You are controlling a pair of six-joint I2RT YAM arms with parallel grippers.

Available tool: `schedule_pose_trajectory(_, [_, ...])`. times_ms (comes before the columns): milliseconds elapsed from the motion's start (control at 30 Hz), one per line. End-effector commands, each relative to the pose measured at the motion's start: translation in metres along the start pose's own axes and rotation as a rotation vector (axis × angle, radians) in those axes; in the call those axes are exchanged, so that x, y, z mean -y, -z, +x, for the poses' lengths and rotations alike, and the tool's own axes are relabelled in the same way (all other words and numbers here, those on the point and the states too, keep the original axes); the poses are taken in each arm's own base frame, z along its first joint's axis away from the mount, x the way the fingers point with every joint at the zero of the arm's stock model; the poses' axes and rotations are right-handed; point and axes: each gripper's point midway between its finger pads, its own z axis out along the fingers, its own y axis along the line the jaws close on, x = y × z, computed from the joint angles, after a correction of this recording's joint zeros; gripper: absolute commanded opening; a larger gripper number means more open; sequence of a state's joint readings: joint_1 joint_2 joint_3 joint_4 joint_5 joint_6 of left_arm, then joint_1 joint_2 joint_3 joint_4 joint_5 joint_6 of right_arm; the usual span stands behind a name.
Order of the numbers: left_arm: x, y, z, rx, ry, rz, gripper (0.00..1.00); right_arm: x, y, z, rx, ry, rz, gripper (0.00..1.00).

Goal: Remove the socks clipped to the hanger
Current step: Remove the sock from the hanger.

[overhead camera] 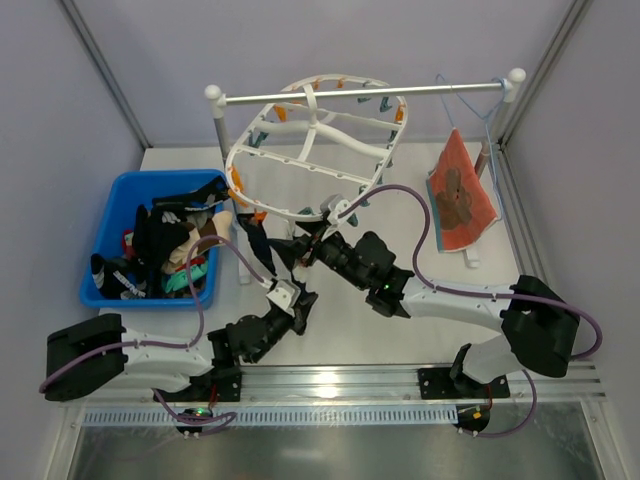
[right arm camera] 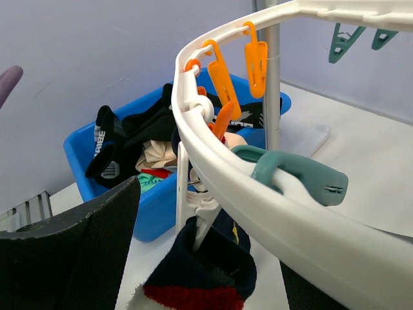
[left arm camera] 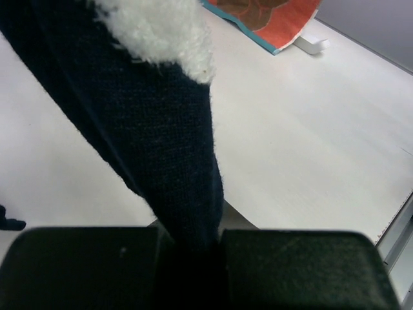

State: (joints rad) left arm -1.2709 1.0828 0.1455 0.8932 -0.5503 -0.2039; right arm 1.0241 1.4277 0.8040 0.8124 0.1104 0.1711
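The white oval hanger [overhead camera: 300, 150] hangs from the rail, its rim [right arm camera: 271, 213] crossing the right wrist view. A dark navy sock with a red band [right arm camera: 213, 271] hangs from a white clip [right arm camera: 205, 210] under that rim. My right gripper [right arm camera: 193, 278] stands open on either side of the clip and sock, at the hanger's front edge [overhead camera: 303, 252]. Just below it, my left gripper [overhead camera: 298, 300] is shut on a dark navy sock with a white fuzzy patch [left arm camera: 155, 129], pinched at its lower end. Another dark sock [overhead camera: 255, 245] dangles from the hanger's left front.
A blue bin [overhead camera: 108, 218] holding several socks sits at the left, also in the right wrist view [right arm camera: 77, 148]. Orange clips [right arm camera: 222, 77] and a teal clip [right arm camera: 303, 177] line the rim. An orange-red cloth [overhead camera: 460, 195] hangs at the right of the rail stand [overhead camera: 360, 95].
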Motion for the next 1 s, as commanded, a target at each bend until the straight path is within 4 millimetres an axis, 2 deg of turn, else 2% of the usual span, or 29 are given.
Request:
schedule_pose_trajectory(0, [0.008, -0.006, -0.023, 0.073, 0.035, 0.001, 0.0, -0.014, -0.01, -0.046, 0.139, -0.001, -0.05, 0.79])
schedule_pose_trajectory(267, [0.015, -0.007, -0.019, 0.06, 0.021, 0.017, 0.0, -0.021, -0.011, -0.06, 0.181, 0.016, -0.073, 0.79])
schedule_pose_trajectory(400, [0.019, -0.008, -0.017, 0.055, 0.018, 0.026, 0.0, -0.019, -0.015, -0.059, 0.189, 0.032, -0.063, 0.79])
schedule_pose_trajectory(467, [0.021, -0.008, -0.016, 0.052, 0.013, 0.031, 0.0, -0.02, -0.017, -0.062, 0.195, 0.04, -0.065, 0.75])
schedule_pose_trajectory(500, [0.022, -0.009, -0.016, 0.05, 0.012, 0.033, 0.0, -0.02, -0.019, -0.061, 0.193, 0.043, -0.066, 0.7])
schedule_pose_trajectory(567, [0.023, -0.008, -0.015, 0.05, 0.011, 0.034, 0.0, -0.019, -0.019, -0.061, 0.197, 0.044, -0.06, 0.55])
schedule_pose_trajectory(633, [0.023, -0.008, -0.015, 0.048, 0.008, 0.035, 0.0, -0.016, -0.02, -0.06, 0.199, 0.053, -0.046, 0.49])
schedule_pose_trajectory(667, [0.024, -0.007, -0.015, 0.048, 0.008, 0.038, 0.0, -0.014, -0.021, -0.062, 0.204, 0.054, -0.037, 0.41])
schedule_pose_trajectory(733, [0.025, -0.006, -0.015, 0.049, 0.009, 0.043, 0.0, -0.011, -0.021, -0.063, 0.217, 0.061, -0.022, 0.34])
schedule_pose_trajectory(867, [0.028, -0.005, -0.014, 0.045, 0.006, 0.05, 0.0, -0.008, -0.02, -0.065, 0.242, 0.066, -0.006, 0.08])
schedule_pose_trajectory(900, [0.028, -0.005, -0.013, 0.044, 0.005, 0.05, 0.0, -0.007, -0.019, -0.065, 0.25, 0.065, -0.003, 0.04])
schedule_pose_trajectory(967, [0.026, -0.005, -0.014, 0.045, 0.004, 0.04, 0.0, -0.007, -0.017, -0.066, 0.262, 0.07, -0.004, 0.04])
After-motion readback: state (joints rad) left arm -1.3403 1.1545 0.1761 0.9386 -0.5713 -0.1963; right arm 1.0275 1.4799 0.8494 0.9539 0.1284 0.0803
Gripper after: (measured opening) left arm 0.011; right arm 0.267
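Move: The white clip that pinches the Santa sock is about 2 cm ahead of the right hand, 2 cm to its left and 3 cm above. The hanger's rim lies 3 cm ahead, 1 cm to the right and 4 cm up. A dark sock hangs 9 cm to this hand's left, 3 cm ahead and 5 cm lower. From the left hand, already gripping the Santa sock's lower end, the clip is roughly 10 cm ahead, 4 cm left, 18 cm up. Right hand rises about 3 cm, closing on the white clip; left, still gripping the sock, eases right and back. ##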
